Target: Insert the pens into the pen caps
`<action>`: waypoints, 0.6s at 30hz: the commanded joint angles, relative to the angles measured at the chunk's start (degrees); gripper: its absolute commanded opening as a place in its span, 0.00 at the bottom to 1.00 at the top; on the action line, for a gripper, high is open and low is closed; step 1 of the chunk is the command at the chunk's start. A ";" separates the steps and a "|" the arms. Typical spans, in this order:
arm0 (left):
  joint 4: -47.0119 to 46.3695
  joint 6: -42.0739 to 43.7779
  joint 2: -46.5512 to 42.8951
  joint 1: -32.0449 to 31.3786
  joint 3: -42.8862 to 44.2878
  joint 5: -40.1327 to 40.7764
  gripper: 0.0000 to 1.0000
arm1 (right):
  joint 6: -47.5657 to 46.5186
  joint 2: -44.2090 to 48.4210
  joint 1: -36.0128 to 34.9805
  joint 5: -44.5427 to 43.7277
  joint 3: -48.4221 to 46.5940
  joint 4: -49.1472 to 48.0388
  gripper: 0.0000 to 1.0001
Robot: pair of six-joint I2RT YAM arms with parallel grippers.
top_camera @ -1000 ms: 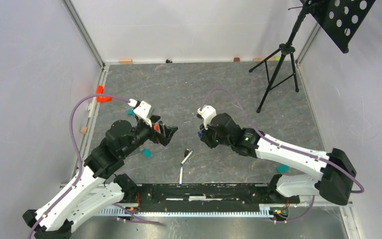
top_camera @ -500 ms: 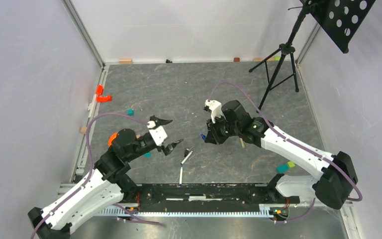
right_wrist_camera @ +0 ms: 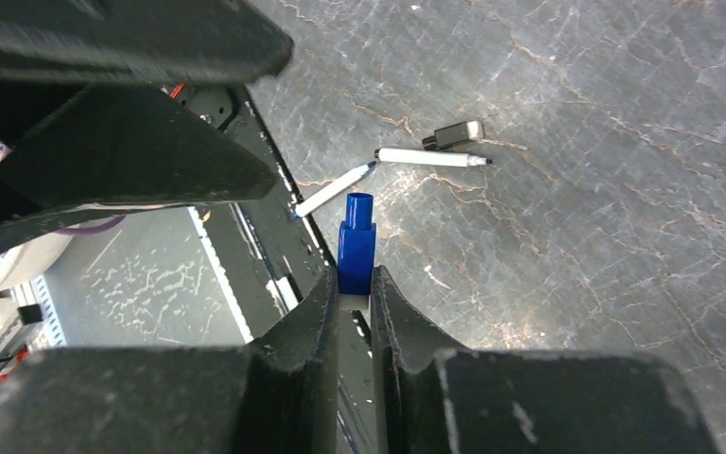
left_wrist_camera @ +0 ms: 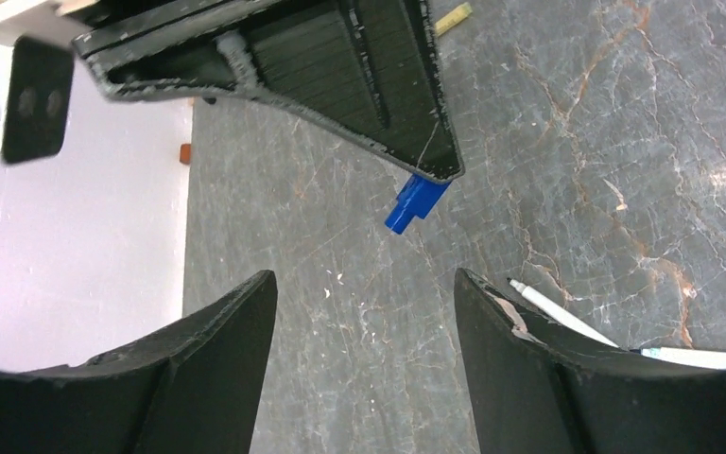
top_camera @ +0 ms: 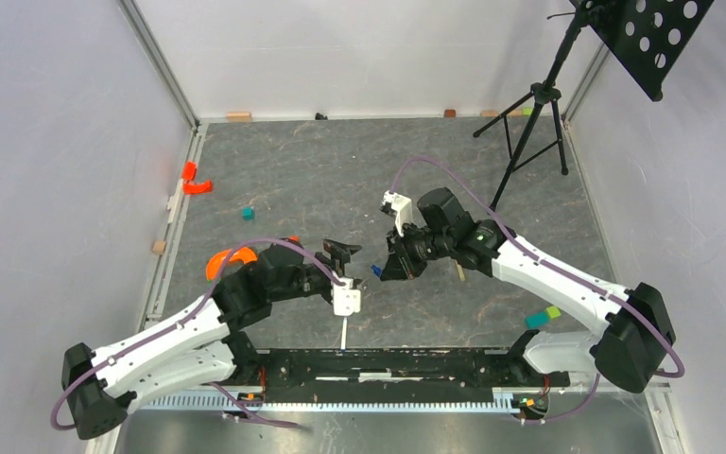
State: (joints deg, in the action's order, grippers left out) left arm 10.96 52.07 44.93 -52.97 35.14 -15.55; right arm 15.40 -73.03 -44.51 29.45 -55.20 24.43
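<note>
My right gripper (right_wrist_camera: 352,279) is shut on the bright blue pen cap (right_wrist_camera: 356,244), which sticks out past the fingertips above the floor. The cap also shows in the top view (top_camera: 375,272) and the left wrist view (left_wrist_camera: 416,202). My left gripper (left_wrist_camera: 364,293) is open and empty, facing the cap from a short distance. Two white pens (right_wrist_camera: 430,158) (right_wrist_camera: 333,192) lie on the floor with the black cap (right_wrist_camera: 454,134) beside them. In the top view one white pen (top_camera: 343,333) shows below the left wrist. The yellow-olive pen (top_camera: 458,271) lies under the right arm.
A black tripod (top_camera: 529,123) stands at the back right. Teal blocks (top_camera: 247,214) (top_camera: 536,321) and orange pieces (top_camera: 194,180) lie about the floor. The black base rail (top_camera: 388,364) runs along the near edge.
My left arm has swung in to the centre over the white pens, its open gripper now facing the right gripper. The right gripper with the blue cap has shifted slightly toward it.
</note>
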 commanded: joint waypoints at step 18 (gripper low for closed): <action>-2.17 11.68 8.74 -6.49 1.88 4.38 0.52 | 3.34 -1.71 -0.05 7.92 -0.65 -2.18 0.00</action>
State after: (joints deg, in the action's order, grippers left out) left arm 10.61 59.27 53.28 -58.61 35.31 -12.27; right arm 17.43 -74.24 -44.49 35.29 -55.20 24.01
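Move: The blue pen cap is pinched in my right fingertips, its middle about 2 cm to the left of that hand and 2 cm below. From my empty left hand it lies some 5 cm to the right, 5 cm down and about 1 cm back. On the table some 18 cm below the left hand, the black cap lies 3 cm to the left and level, the black-tipped pen 2 cm left and 3 cm back. I sink my left hand about 4 cm and carry it some 2 cm to the right, down onto the free end of the blue cap, its fingertips dipping roughly 10 degrees and its fingers narrowing from about three-quarters open to half. My right hand keeps its pinch on the cap and eases back about 1.5 cm. ##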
